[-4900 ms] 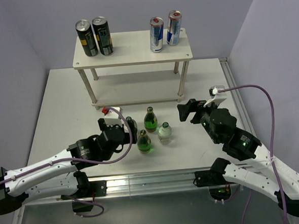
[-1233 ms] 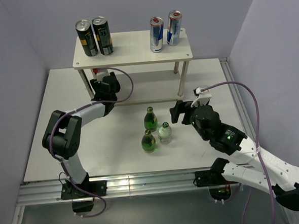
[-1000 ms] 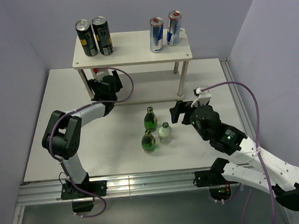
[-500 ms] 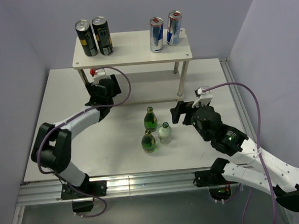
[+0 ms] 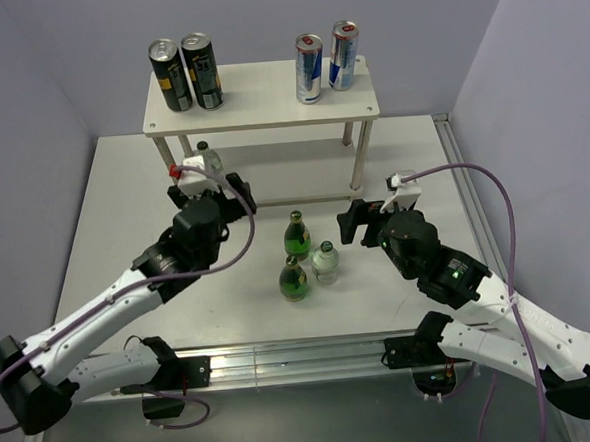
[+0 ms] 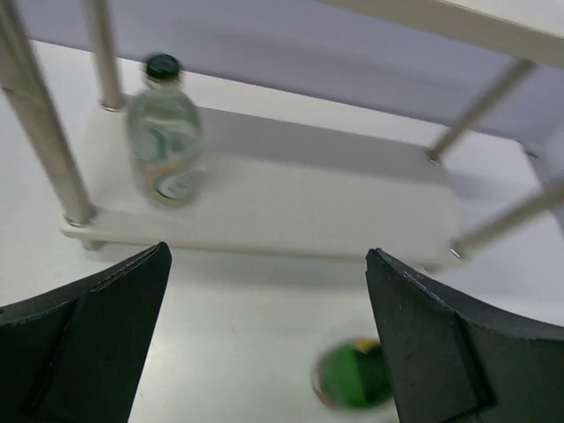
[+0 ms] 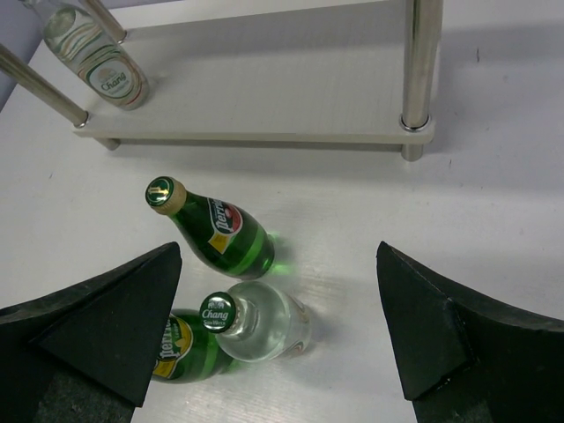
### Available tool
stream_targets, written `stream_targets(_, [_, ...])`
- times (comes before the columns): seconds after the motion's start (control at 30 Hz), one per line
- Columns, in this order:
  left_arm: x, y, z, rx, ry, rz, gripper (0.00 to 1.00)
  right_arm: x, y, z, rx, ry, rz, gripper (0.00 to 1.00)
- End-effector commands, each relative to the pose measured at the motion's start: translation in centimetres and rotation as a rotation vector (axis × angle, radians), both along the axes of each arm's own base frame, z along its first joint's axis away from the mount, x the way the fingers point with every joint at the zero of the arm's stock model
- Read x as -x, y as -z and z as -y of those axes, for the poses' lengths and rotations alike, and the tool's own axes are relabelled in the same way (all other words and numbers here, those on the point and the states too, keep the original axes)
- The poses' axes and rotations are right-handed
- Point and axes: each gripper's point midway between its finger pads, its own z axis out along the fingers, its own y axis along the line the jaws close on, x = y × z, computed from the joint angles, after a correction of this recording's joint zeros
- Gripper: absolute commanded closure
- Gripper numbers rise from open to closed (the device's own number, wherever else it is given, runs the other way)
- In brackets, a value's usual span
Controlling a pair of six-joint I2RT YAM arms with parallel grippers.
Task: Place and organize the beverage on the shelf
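Note:
The cream-white shelf (image 5: 261,101) stands at the back with several cans (image 5: 188,73) on its top board. One clear bottle (image 5: 204,152) (image 6: 165,141) stands upright at the left end of the lower board (image 6: 291,207). My left gripper (image 5: 213,186) (image 6: 269,256) hangs open and empty just in front of that board, apart from the bottle. On the table stand two green bottles (image 5: 296,236) (image 5: 294,279) and a clear bottle (image 5: 325,262) (image 7: 256,326). My right gripper (image 5: 360,220) (image 7: 280,251) is open and empty, just right of this cluster.
Slim shelf legs (image 6: 40,132) (image 7: 419,62) frame the lower tier. A green bottle top (image 6: 352,374) shows blurred below my left fingers. The table's metal rail (image 5: 304,361) runs along the near edge, and purple walls close in the back and sides.
My left arm has drawn back from under the shelf toward the table's middle, leaving the clear bottle standing on the lower board. The right arm has hardly moved.

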Motion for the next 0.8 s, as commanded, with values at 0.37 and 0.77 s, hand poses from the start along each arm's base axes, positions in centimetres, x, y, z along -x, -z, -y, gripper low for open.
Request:
stream_targets(0.37, [19.0,1.2,12.5,0.108,0.817,-0.100,0.01,-0.1,-1.2,0.5,-0.030,0.031,0.044,0.02])
stream_targets(0.77, [21.9,7.0,19.0,-0.036,0.836,-0.215,0.01,0.1,-1.6,1.2,-0.040,0.050,0.054,0.02])
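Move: The clear bottle on the table, the likeliest target, lies about 11 cm back, 19 cm right of the empty left hand and 20 cm below it. Of its neighbours, equally low, the near green bottle is roughly 15 cm back and 12 cm right, the far green bottle 4 cm back and 13 cm right. From the idle right hand the clear bottle is some 3 cm back, 3 cm left and 18 cm below. Heading for the table bottles with nothing touched, the open left hand swings away from the lower shelf, back about 23 cm and to the right about 18, round the near side of the green bottle closest to the base. The wrist turns clockwise some 50 degrees and tips slightly down; the hand sinks mostly at the end, as the backward travel dies out. ##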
